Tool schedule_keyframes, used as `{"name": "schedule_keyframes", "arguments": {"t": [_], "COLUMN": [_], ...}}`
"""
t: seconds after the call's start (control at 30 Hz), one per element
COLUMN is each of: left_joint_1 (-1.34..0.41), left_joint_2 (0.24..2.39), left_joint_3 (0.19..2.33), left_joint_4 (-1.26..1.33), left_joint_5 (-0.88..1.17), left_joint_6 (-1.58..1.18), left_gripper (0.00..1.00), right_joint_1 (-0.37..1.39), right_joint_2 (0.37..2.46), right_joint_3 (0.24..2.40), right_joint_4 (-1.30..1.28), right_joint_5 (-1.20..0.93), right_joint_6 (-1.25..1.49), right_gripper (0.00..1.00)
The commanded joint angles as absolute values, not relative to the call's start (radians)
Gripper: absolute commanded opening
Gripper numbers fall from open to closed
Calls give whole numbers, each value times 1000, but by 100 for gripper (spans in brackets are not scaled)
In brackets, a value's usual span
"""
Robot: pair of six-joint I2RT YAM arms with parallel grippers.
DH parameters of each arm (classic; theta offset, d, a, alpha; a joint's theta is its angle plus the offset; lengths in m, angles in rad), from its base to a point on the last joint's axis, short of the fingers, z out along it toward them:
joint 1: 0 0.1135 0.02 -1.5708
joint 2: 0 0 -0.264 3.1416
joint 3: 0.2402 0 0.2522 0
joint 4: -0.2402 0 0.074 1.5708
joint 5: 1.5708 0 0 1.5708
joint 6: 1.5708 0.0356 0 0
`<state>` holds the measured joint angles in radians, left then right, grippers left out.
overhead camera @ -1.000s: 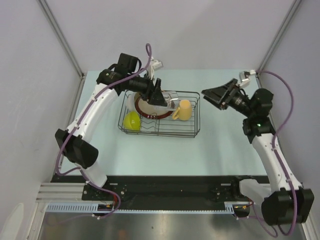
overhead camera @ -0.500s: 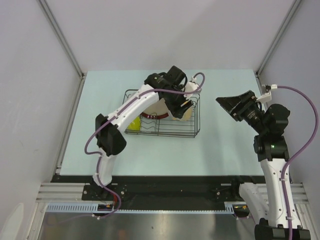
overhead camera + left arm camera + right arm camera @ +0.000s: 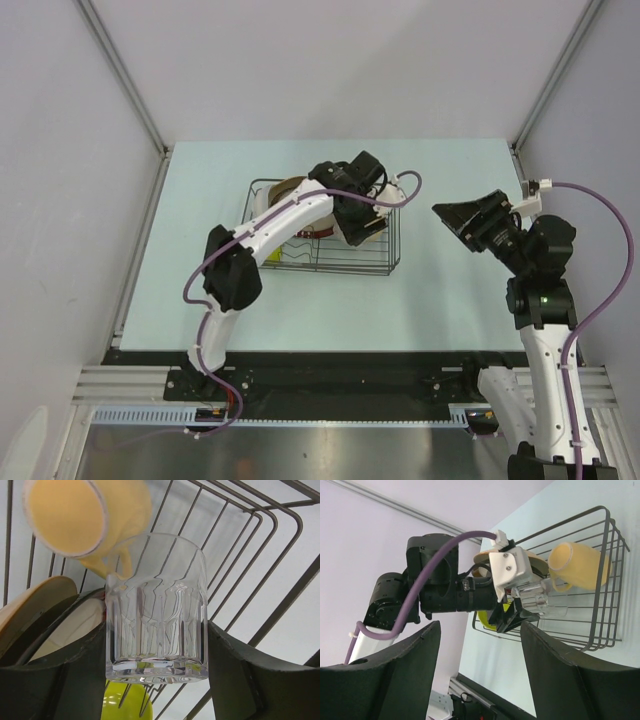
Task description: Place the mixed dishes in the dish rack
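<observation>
The small clear glass sits between the two dark fingers of my left gripper, which is shut on it. It hangs over the right end of the black wire dish rack, just beside the cream cup with yellow handle lying in the rack. The lime-green bowl and two plates stand in the rack's left part. In the right wrist view the glass shows in the left gripper above the rack wires. My right gripper hovers open and empty to the right of the rack.
Pale blue tabletop surrounds the rack. Grey walls and metal corner posts close in the back and sides. The left arm reaches across the rack from the left.
The left arm has sunk lower over the rack's right part, bringing the glass down by the cup. The right arm drew back to the right and slightly lower.
</observation>
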<state>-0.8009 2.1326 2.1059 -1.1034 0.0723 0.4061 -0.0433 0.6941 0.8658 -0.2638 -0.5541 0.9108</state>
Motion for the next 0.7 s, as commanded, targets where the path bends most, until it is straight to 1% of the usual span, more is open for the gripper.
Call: {"name": "schedule_keyframes", "arguments": {"t": [0.0, 0.37, 0.43, 0.53, 0.57, 0.6, 0.63, 0.67], "left_joint_1": [-851, -885, -885, -887, -887, -887, -887, -887], "left_joint_2": [2166, 2221, 2224, 2227, 2227, 2224, 2223, 2218], "left_joint_3": [2085, 2083, 2083, 2085, 2083, 2080, 2079, 2071], "left_joint_4": [-1051, -1058, -1058, -1058, -1058, -1055, -1049, -1045], "left_joint_5": [20, 5, 5, 3, 2, 3, 3, 3], "left_joint_6": [454, 486, 485, 483, 485, 483, 480, 479], "left_gripper": [0, 0, 2, 16, 33, 42, 48, 57], "right_joint_1": [-46, -49, -48, -48, -48, -48, -48, -48], "right_joint_2": [683, 675, 673, 672, 672, 672, 672, 672], "right_joint_3": [859, 857, 858, 856, 857, 857, 857, 856], "right_joint_4": [-261, -276, -279, -284, -285, -287, -287, -287], "right_joint_5": [-543, -532, -531, -528, -526, -528, -526, -528], "right_joint_6": [897, 899, 897, 894, 894, 894, 893, 891], "right_gripper": [69, 68, 68, 68, 68, 68, 69, 69]}}
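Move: The left hand holds the glass above the right end of the dish rack. The free spot in front of the mug lies roughly 2 cm back, 3 cm to the right and 5 cm below. The mug is about 5 cm ahead and 3 cm right, 7 cm lower. The red-rimmed plate stands some 8 cm ahead and 12 cm left. From the right hand, that spot is about 6 cm ahead, 12 cm left and 24 cm down. Down first of all, and at the same time a little right and back, the left hand lowers the held glass about 5 cm into the rack, towards the open spot on the near side of the mug. It turns slightly clockwise and tilts its left side up, some 5 to 10 degrees in all, then stops and stays there with its grip on the glass unchanged. ##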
